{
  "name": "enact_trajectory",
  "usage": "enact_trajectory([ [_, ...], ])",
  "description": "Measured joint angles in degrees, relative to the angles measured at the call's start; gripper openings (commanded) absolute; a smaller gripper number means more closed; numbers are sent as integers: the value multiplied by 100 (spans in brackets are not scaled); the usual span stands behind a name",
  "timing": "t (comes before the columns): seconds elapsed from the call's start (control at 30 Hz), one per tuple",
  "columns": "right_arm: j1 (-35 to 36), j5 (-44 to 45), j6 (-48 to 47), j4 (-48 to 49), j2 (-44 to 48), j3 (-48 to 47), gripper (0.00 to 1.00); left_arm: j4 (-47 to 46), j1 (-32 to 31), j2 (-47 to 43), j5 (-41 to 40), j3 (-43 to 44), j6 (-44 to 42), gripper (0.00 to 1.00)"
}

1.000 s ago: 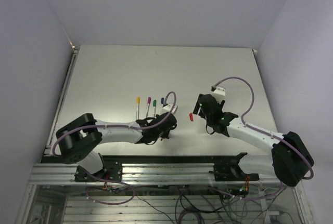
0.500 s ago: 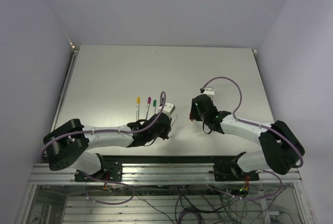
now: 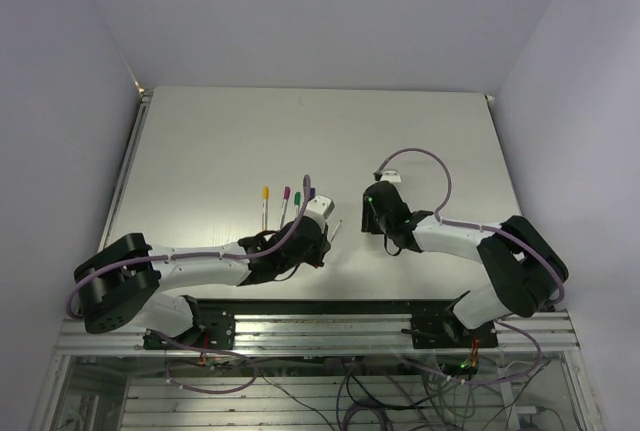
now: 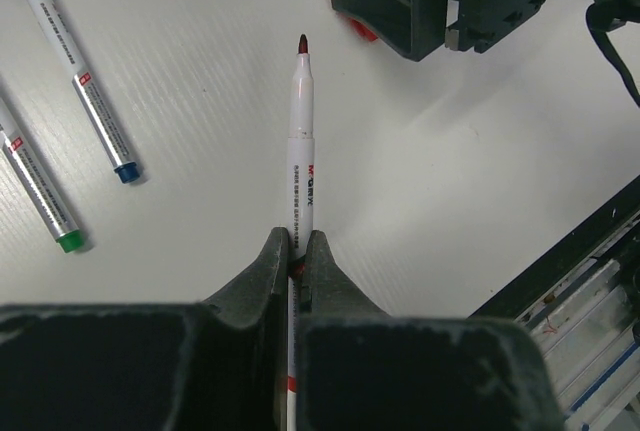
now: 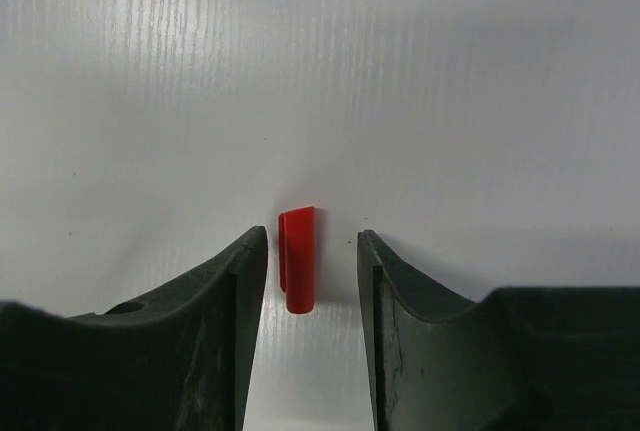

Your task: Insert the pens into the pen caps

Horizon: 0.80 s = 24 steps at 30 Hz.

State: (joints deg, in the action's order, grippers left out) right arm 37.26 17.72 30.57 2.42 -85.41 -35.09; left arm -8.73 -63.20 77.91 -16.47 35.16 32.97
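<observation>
My left gripper (image 4: 297, 243) is shut on a white pen (image 4: 301, 141), whose dark red tip points toward the right gripper's black body. In the top view this pen (image 3: 335, 231) shows as a thin pale line between the two arms. A red pen cap (image 5: 298, 271) lies flat on the table between the fingers of my right gripper (image 5: 312, 241). There is a gap on each side of it, narrower on the left. The left wrist view shows a sliver of that cap (image 4: 360, 29) under the right gripper.
Several other pens lie side by side left of centre: yellow (image 3: 265, 206), purple (image 3: 285, 203), green (image 3: 297, 201) and blue (image 3: 311, 194). The blue one (image 4: 80, 81) and green one (image 4: 35, 186) lie left of the held pen. The table's near edge (image 4: 560, 261) is close.
My right gripper has moved left and come down around the red cap, and its jaws have narrowed. My left gripper has risen and tilted up, still holding the pen.
</observation>
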Motion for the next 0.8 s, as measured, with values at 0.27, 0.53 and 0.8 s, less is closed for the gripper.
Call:
enact_trajectory([
  [0.27, 55, -39, -57, 24, -186, -125, 5, 0, 0, 0, 0, -9, 15, 7],
  [0.53, 146, 7, 50, -22, -238, -173, 0, 0, 0, 2, 0, -9, 42, 7],
  [0.8, 166, 109, 179, -90, 22, -160, 0, -11, 0, 2, 2, -9, 42, 7],
])
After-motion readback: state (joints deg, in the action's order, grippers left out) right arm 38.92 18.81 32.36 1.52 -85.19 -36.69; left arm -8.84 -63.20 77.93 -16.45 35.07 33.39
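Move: My right fingers already straddle the red cap: it lies about 1 cm ahead, 1 cm to the left and 1 cm below that hand. From there the uncapped red pen, held in my left fingers, is roughly 9 cm left, 6 cm back and 6 cm higher; the blue pen lies some 14 cm left and 5 cm ahead, down on the table. From my left hand the red cap is about 10 cm right, 8 cm ahead and 7 cm below. I shut my right fingers on the red cap, pinching its two sides, while the hand drifts about 1 cm left and barely sinks. Once they are closed I hold there briefly, then start straight up by about 1 cm at the very end. My left hand stays still and keeps its grip on the red pen. ##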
